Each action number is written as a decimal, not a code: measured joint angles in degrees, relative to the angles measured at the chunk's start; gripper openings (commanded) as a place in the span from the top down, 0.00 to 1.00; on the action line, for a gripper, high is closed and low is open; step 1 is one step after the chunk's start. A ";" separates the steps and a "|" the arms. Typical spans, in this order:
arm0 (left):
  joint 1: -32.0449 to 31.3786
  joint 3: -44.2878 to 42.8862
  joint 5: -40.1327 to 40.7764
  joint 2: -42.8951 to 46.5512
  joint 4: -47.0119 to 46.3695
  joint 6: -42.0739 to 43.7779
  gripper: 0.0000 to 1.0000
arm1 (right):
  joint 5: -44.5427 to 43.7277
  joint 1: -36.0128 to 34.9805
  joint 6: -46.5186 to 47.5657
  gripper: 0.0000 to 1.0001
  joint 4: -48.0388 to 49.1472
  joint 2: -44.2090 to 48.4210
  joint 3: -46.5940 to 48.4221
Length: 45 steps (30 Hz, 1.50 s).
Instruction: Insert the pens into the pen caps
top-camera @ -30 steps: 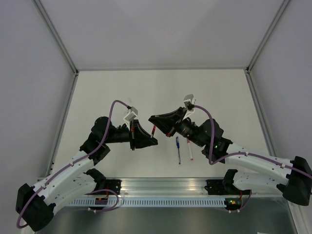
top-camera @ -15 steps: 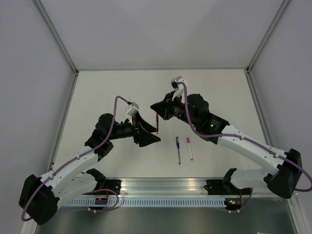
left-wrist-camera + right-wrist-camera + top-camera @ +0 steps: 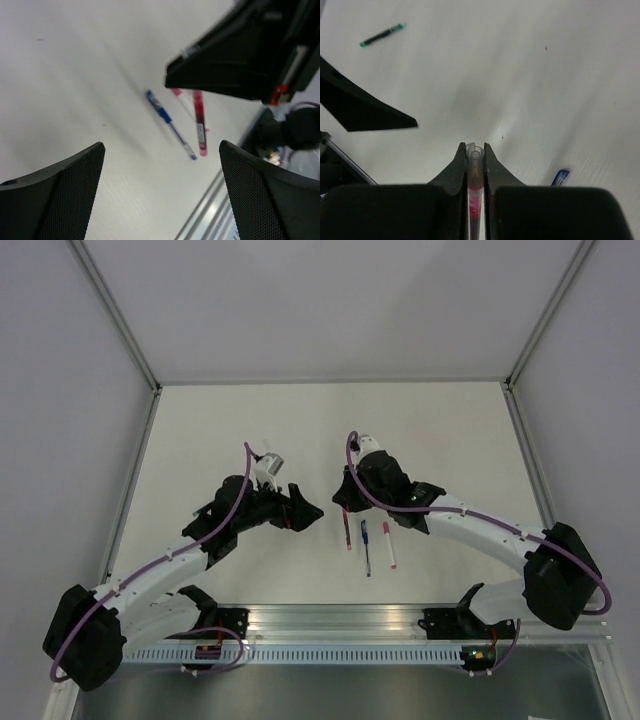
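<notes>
My right gripper [image 3: 346, 502] [image 3: 476, 147] is shut on the red pen [image 3: 347, 531] [image 3: 476, 172], whose clear tube-like end pokes out between the fingertips. The red pen [image 3: 199, 121] lies parallel to the blue pen [image 3: 365, 546] [image 3: 169, 124], just left of it. A white pen with reddish ends [image 3: 388, 545] lies to their right. My left gripper [image 3: 308, 510] [image 3: 161, 145] stands wide open with nothing between its fingers, a little left of the red pen. A green pen [image 3: 382, 35] lies far off on the table. No loose pen caps are in view.
The right gripper's black finger [image 3: 235, 65] fills the upper right of the left wrist view. A metal rail [image 3: 340, 625] runs along the table's near edge. Grey walls [image 3: 60, 440] close in the white table [image 3: 300, 430] on three sides.
My left gripper has opened and let go of the red pen. The right arm swung forward and down, carrying the red pen beside the blue pen. The left arm shifted slightly.
</notes>
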State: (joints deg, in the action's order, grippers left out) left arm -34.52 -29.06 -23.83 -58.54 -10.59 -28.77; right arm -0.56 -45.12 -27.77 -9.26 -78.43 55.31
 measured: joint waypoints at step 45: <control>0.02 4.17 41.53 22.08 15.02 0.79 0.00 | -12.00 -2.49 -9.75 0.47 5.01 -12.61 -9.55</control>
State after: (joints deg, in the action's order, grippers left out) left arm -34.50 -24.88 17.69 -36.47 4.43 -27.99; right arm -12.56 -47.62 -37.52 -4.25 -91.05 45.76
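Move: My right hand holds the capped red pen by its cap end, with bare table about 16 cm below. The spot for it lies some 9 cm back and 3 cm to the right. At that same depth, the blue pen lies about 9 cm to my right and the white pen with the red tip some 15 cm to my right. From my left hand the bare spot is roughly 10 cm back, 11 cm to the right and 16 cm down. I sink my right hand about 15 cm, fast at first then easing, drawing back some 3 to 4 cm and tipping the fingers about 15 degrees further down. With the capped red pen at the table left of the blue one, I open about halfway, let go and just start to rise. Meanwhile my left hand, wide open, swings some 12 cm left and a little forward, turning counter-clockwise. ##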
